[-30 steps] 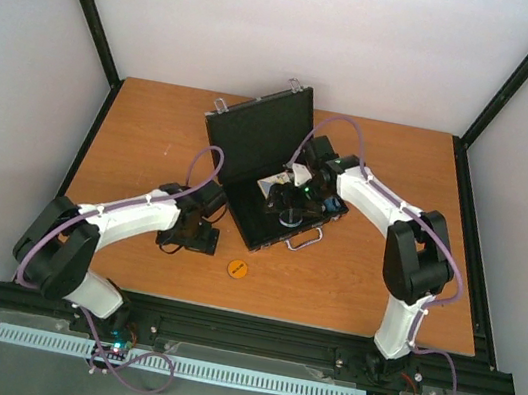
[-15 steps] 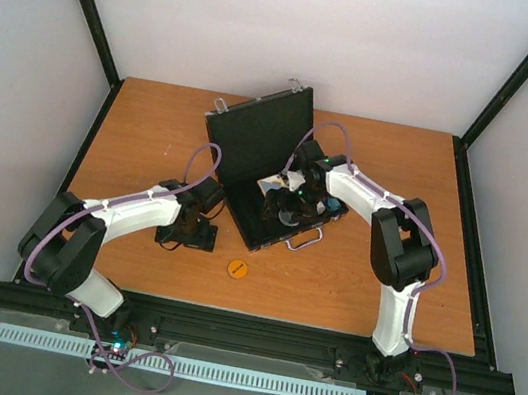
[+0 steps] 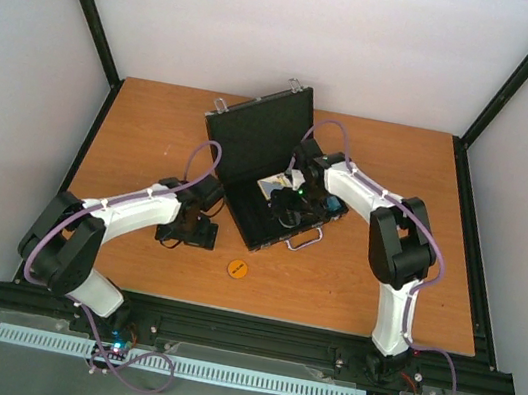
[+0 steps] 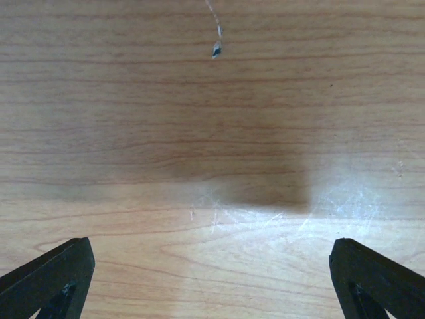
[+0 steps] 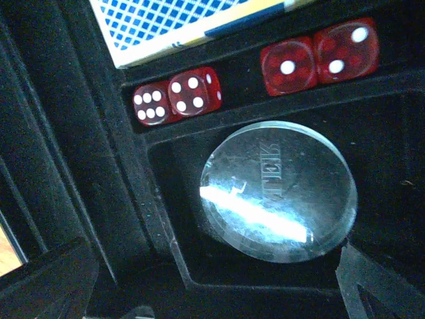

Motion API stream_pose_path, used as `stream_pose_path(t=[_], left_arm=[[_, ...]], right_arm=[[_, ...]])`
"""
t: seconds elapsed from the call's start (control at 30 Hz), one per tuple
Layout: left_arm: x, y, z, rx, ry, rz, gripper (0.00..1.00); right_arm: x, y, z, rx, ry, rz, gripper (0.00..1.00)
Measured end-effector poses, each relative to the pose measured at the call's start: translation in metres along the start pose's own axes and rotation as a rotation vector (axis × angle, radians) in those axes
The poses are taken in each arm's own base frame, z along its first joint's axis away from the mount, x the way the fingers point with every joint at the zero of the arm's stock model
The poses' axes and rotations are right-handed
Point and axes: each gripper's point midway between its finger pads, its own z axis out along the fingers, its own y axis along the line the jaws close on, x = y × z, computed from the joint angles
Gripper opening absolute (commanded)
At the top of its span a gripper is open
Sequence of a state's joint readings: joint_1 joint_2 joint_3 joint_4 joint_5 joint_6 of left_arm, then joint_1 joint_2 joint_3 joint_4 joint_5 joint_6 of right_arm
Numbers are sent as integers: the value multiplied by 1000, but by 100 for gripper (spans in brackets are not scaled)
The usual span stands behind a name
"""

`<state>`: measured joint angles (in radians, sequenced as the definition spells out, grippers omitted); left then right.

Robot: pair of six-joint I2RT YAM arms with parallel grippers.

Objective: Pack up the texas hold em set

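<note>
The black briefcase [image 3: 253, 140] stands open at the middle of the table, lid raised, silver handle toward me. My right gripper [image 3: 288, 205] hovers low inside its tray, open and empty. In the right wrist view [image 5: 212, 296] the clear disc [image 5: 279, 193] lies in a recess just ahead of the fingertips [image 5: 46, 279]. Small red dice [image 5: 176, 96] sit in slots beyond it, and the blue-white card box [image 5: 179, 23] lies at the top. The orange disc [image 3: 238, 268] lies on the table in front of the case. My left gripper [image 3: 187, 235] is open over bare wood [image 4: 212, 286], left of the case.
The wooden table [image 3: 369, 296] ends in black frame rails on the left, right and near sides. White walls close the back. A small scratch mark [image 4: 216, 48] shows on the wood ahead of the left gripper.
The right arm has folded its elbow inward and its gripper has shifted lower within the case tray. The left arm has barely moved.
</note>
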<state>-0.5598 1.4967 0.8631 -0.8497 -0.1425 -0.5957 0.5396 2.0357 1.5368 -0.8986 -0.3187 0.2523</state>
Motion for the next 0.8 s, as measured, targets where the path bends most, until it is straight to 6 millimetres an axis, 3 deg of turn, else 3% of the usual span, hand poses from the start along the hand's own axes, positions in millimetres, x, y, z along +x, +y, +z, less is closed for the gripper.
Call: stream_pose_path(t=[0.17, 0.43, 0.63, 0.8], left_arm=[[-12, -3, -9, 23, -20, -7, 100], [-28, 20, -15, 90, -19, -148, 100], [-37, 49, -12, 127, -2, -296, 100], [-40, 60, -11, 141, 6, -349, 100]], right_arm=[[0, 3, -17, 62, -24, -44, 100], [32, 52, -47, 124, -59, -220, 100], [76, 84, -41, 144, -24, -341, 100], [99, 110, -29, 149, 0, -434, 100]])
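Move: Down in the open case at the start, the right hand has the orange big blind button about 14 cm back and 10 cm to its left, roughly 3 cm lower on the table. The clear disc lies just under this hand, about 2 cm ahead and 1 cm right; the card deck is some 8 cm ahead and 5 cm left. The case's near left corner sits about 4 cm ahead of the button and 2 cm right of it. From the left hand the button is about 13 cm right and 5 cm back. Lifting up out of the case first, the empty right hand then sweeps back about 13 cm and 6 cm left towards the big blind button, ending some 5 cm higher, fingers wide open and turning about 25 degrees counter-clockwise. Meanwhile the open left hand draws away from the button, about 6 cm left and a little forward, rising slightly. ##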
